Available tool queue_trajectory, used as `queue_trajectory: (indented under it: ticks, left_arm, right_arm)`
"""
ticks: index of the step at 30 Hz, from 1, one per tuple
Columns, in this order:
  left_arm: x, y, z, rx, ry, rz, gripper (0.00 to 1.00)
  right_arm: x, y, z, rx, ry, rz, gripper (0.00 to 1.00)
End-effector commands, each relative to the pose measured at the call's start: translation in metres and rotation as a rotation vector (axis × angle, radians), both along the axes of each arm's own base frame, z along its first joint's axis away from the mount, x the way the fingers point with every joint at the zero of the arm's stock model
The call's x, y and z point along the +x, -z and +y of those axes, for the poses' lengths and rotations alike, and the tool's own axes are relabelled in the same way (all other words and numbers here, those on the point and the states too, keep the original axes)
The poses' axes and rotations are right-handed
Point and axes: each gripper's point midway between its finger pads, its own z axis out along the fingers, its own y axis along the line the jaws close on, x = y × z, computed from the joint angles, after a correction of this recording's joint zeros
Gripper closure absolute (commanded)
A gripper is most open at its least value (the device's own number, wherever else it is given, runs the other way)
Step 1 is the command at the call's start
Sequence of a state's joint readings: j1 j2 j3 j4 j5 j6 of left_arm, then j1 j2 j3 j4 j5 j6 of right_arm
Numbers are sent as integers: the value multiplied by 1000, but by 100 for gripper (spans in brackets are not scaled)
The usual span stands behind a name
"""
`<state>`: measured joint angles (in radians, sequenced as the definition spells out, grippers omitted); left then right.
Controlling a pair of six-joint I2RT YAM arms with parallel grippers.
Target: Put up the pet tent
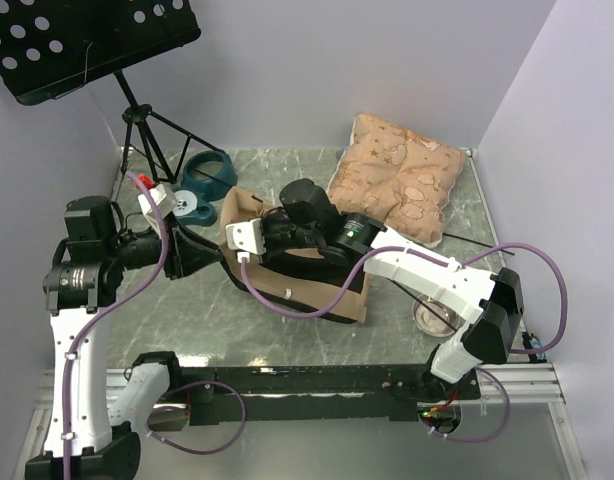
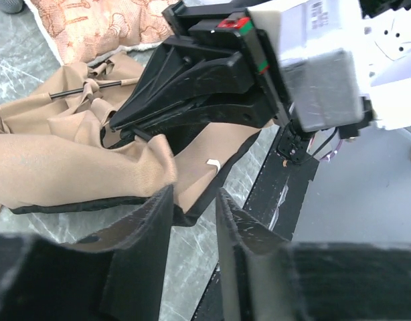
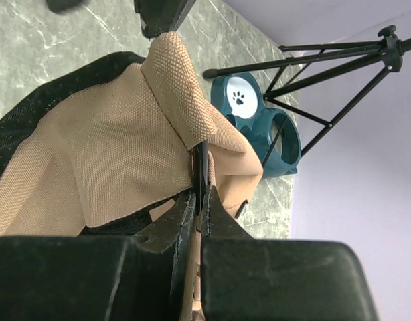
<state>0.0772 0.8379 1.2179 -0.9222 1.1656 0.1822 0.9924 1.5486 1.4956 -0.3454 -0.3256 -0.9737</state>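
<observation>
The pet tent (image 1: 307, 295) lies collapsed in the middle of the table, as crumpled tan fabric (image 2: 65, 167) with a black base edge. My right gripper (image 3: 200, 194) is shut on a thin black pole (image 3: 203, 164) where it runs into a tan fabric sleeve (image 3: 105, 154). In the left wrist view that right gripper (image 2: 118, 124) reaches over the fabric from the right. My left gripper (image 2: 194, 197) hovers at the tent's near left edge, open, with bare table showing between its fingers. Another pole (image 2: 78, 90) lies across the folds.
A blue double pet bowl (image 1: 202, 180) sits at the back left, beside a black music-stand tripod (image 1: 142, 125). A pinkish-beige cushion (image 1: 402, 185) lies at the back right. A small round dish (image 1: 434, 318) stands near the right arm's base. Walls close in on both sides.
</observation>
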Motion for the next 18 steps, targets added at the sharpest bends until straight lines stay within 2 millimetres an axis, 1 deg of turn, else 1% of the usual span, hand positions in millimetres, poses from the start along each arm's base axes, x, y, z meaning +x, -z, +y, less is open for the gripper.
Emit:
queue_trajectory:
  ticks: [1, 5, 7, 12, 13, 18]
  left_arm:
    - [5, -7, -1, -6, 10, -93, 68]
    - [7, -12, -5, -50, 33, -104, 78]
    - [9, -13, -5, -67, 29, -92, 81]
    - [25, -13, -1, -57, -29, -90, 84]
    - [25, -13, -1, -71, -41, -58, 85]
    - [34, -6, 1, -63, -65, -31, 85]
  right_arm:
    - [-3, -8, -17, -3, 22, 0, 100]
    - [-3, -7, -16, -10, 16, 6, 100]
    - [-5, -9, -15, -4, 9, 4, 100]
    - [-7, -12, -13, 6, -1, 3, 100]
    - [-8, -12, -13, 7, -4, 1, 100]
    - [-10, -16, -10, 17, -10, 7, 100]
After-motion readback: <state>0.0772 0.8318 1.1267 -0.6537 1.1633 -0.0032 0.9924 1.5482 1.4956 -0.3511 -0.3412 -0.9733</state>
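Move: The folded end of the tent's tan sleeve is just off the left fingertips, about 3 cm to the right, 2 cm ahead and slightly lower. The black tent pole in the right grip is roughly 5 cm to the left hand's right, 2 cm ahead and 5 cm below it; the teal pet bowls are some 18 cm ahead, 8 cm left and 27 cm down. From the right hand, the sleeve end is about 4 cm left, level fore and aft, and 4 cm up. The left hand, its fingers pointing across to the right, eases about 2.5 cm forward along the folded sleeve end, rolling only some 5 degrees, while its part-open fingers close to a narrow gap and their tips push the cloth forward at the pole end. The right hand stays practically still and keeps its grip on the pole below the sleeve mouth, giving the left hand something fixed to work against. ##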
